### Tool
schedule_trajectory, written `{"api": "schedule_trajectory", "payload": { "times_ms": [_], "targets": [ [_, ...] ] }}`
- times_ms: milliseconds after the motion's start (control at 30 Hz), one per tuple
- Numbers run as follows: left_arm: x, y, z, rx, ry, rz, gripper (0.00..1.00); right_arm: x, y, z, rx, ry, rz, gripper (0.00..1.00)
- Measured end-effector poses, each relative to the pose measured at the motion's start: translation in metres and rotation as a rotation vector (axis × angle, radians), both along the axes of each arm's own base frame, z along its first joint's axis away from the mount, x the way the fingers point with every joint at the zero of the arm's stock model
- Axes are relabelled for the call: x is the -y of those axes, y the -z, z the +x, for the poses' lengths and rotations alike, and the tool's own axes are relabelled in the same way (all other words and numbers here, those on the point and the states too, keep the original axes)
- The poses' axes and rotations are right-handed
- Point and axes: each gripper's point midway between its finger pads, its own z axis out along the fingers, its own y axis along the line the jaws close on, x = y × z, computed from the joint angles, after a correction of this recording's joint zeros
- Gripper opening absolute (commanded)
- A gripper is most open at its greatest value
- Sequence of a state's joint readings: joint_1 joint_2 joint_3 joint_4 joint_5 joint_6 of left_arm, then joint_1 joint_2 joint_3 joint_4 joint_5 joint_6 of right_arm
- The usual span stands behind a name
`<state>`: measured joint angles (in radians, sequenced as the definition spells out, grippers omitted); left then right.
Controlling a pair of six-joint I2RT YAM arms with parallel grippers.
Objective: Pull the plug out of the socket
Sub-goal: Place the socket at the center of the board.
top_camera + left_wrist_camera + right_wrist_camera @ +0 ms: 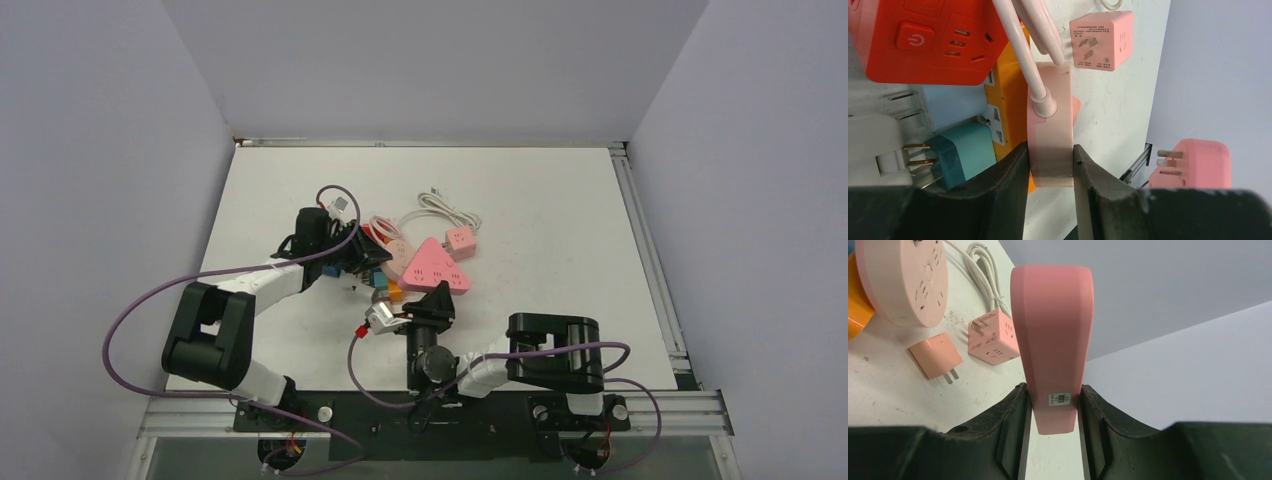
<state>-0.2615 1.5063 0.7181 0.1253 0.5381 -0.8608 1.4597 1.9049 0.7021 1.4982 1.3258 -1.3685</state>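
Note:
My left gripper (1050,152) is shut on the rim of the pale pink round socket (1050,125), which stands on edge with its white cord (1023,55) running away from it. My right gripper (1053,392) is shut on the pink triangular plug (1053,325), seen edge-on and lifted. In the left wrist view the plug (1195,162) shows bare prongs, apart from the socket. From above, the plug (437,265) lies just right of the socket (397,256), with my left gripper (365,256) and right gripper (432,298) beside them.
A red socket cube (923,40), an orange socket block (1005,95), teal and pale blue plugs (960,150) and a white plug (875,142) crowd beside the left gripper. A pink cube adapter (460,240) and coiled white cable (440,207) lie behind. A small pink plug (935,356) lies flat.

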Motion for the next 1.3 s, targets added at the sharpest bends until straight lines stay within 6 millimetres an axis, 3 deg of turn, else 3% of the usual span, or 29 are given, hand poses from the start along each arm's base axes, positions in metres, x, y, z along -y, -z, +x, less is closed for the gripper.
{"api": "schedule_trajectory", "payload": {
  "times_ms": [300,467,600,733,867,1033,1133,1300],
  "targets": [
    [0.001,-0.003,0.002,0.024,0.006,-0.016,0.0,0.008,-0.021,0.003,0.009,0.012,0.108,0.05],
    [0.004,-0.018,0.0,0.086,0.037,-0.03,0.0,0.026,-0.056,0.011,0.008,0.016,0.378,0.05],
    [0.009,-0.038,-0.005,0.181,0.088,-0.017,0.0,0.043,-0.092,0.046,-0.017,-0.036,0.656,0.05],
    [0.028,-0.051,-0.011,0.242,0.179,0.014,0.0,0.087,-0.109,0.091,-0.053,-0.04,0.897,0.05],
    [0.049,-0.069,-0.005,0.3,0.247,0.025,0.0,0.122,-0.089,0.123,-0.158,-0.021,1.024,0.05],
    [0.062,-0.08,0.027,0.35,0.258,0.061,0.0,0.131,-0.042,0.139,-0.383,-0.018,1.132,0.05],
    [0.064,-0.069,0.043,0.325,0.253,0.084,0.0,0.131,-0.015,0.136,-0.505,-0.019,1.2,0.05],
    [0.059,-0.027,0.052,0.219,0.256,0.161,0.01,0.132,0.025,0.119,-0.67,0.003,1.292,0.05]
  ]
}}
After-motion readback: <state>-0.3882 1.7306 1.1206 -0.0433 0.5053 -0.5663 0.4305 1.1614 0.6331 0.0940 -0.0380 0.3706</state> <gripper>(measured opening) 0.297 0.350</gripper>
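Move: Right of the pink cube plug lies the open board that the right hand, with the triangular socket in its fingers, heads for: some 11 cm ahead of it, 13 to its right, about 14 below. The cube is roughly 13 cm ahead and 4 right. The left hand holds the round socket for a spot about 5 cm ahead, 6 right and 4 below; from it, the orange socket is 4 cm back and 3 right, the red one 5 ahead and 3 left. Swinging up and over to the right and forward, the right hand keeps its grip on the triangular socket, rolls it about 70 degrees and tips its fingers down, then sinks some 13 cm and draws slightly back beside the cube. The left hand lifts the still-pinched round socket about 8 cm, carries it right and then forward past the orange socket, and lowers it towards the cube, turning clockwise. ##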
